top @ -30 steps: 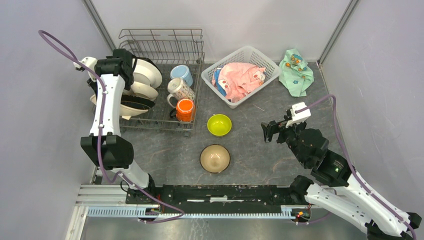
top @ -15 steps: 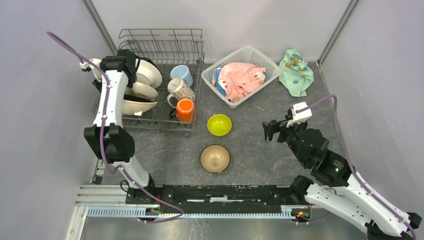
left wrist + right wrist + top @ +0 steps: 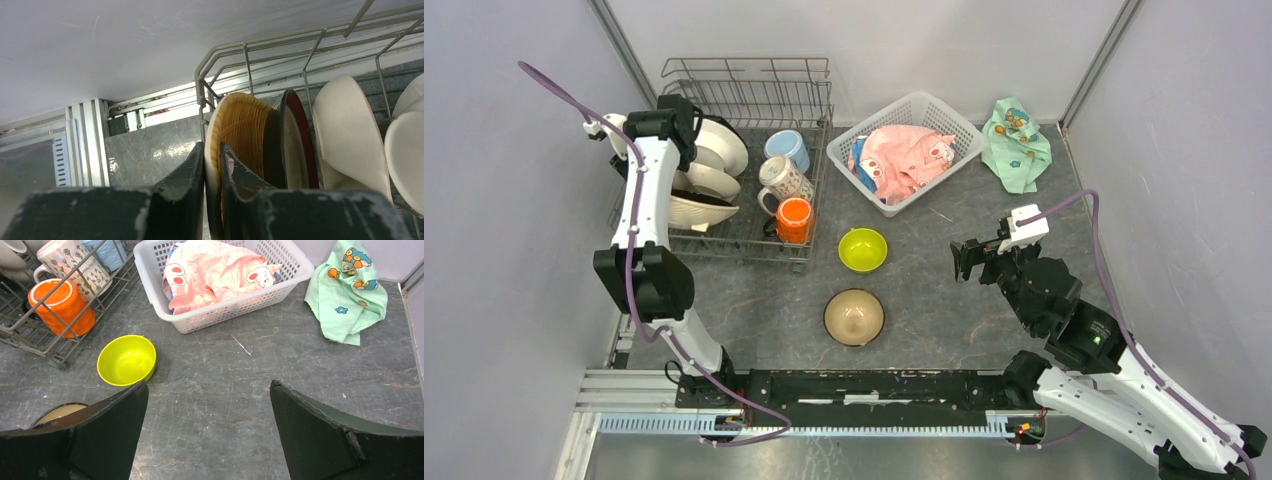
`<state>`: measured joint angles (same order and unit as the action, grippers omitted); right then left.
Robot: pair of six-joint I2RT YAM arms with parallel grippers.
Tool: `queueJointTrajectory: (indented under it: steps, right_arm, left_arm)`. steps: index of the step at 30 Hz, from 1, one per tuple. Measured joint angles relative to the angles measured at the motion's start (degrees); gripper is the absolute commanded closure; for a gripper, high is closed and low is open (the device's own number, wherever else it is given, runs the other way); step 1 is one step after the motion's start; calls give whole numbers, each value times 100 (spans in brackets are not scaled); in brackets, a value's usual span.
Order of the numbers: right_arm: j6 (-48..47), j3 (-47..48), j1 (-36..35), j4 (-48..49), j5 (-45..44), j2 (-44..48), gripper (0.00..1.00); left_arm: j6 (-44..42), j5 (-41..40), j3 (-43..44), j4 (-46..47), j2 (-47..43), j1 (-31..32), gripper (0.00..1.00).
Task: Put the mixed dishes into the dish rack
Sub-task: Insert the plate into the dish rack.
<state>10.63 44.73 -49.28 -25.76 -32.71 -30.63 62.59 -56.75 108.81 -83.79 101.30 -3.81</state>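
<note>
The grey wire dish rack (image 3: 746,92) stands at the back left. Several plates stand on edge in its left half (image 3: 716,148). A light-blue mug (image 3: 787,148), a white patterned mug (image 3: 784,180) and an orange mug (image 3: 793,218) lie in its right half. My left gripper (image 3: 214,151) is shut on the rim of a cream plate with an orange ribbed face (image 3: 242,122), standing in the rack beside a red-rimmed plate (image 3: 296,135). A lime-green bowl (image 3: 863,249) and a tan bowl (image 3: 854,317) sit on the table. My right gripper (image 3: 209,386) is open and empty, right of the green bowl (image 3: 126,360).
A white plastic lattice basket (image 3: 946,112) holding a pink cloth (image 3: 902,158) stands at the back centre. A mint-green patterned cloth (image 3: 1016,143) lies at the back right. Grey walls close in the left, back and right sides.
My left arm has shifted slightly over the rack's plates, then held still. The dark-rimmed plate seen at the front of the row still shows. The right gripper has barely shifted.
</note>
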Motion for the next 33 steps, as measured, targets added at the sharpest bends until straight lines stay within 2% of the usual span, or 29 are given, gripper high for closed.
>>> queueJointTrajectory:
  steps: [2,6,11,15,19,27,33]
  right_arm:
    - [-2,0,0,9,-11,0,2]
    - [-22,0,0,85,-33,-7,2]
    - [-26,0,0,164,-37,-92,2]
    - [-26,4,0,195,-35,-221,2]
    - [-24,81,0,195,-26,-398,2]
    - [-20,470,0,166,122,-765,2]
    - [-173,1014,0,118,339,-1220,2]
  left_arm:
    - [-114,-20,7,55,4,-24,79]
    - [-435,-13,-11,319,4,-24,68]
    - [-1012,39,-247,1088,-55,-22,42]
    - [-1451,267,-533,1600,-236,-20,31]
    - [-1821,494,-518,1950,-376,-17,29]
    - [-2286,907,-409,2068,-695,46,24]
    - [-2463,1646,-560,2439,-1421,109,25]
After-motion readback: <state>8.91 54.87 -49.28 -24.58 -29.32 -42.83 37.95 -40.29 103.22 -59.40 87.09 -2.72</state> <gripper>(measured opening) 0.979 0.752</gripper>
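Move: The left hand still has the upper left rim of the tan plate in its fingers; the plate's middle lies about 7 cm right and 8 cm below, level fore-and-aft. The red-rimmed plate stands some 4 cm beyond it and the white plate about 8 cm beyond, both at similar height; the orange mug is roughly 18 cm to its right. From the idle right hand, the tan plate lies about 46 cm left, 9 cm ahead and 12 cm below. Left fingers open off the tan plate's rim while easing forward about 4 cm, then rise 6 cm, heading right. ##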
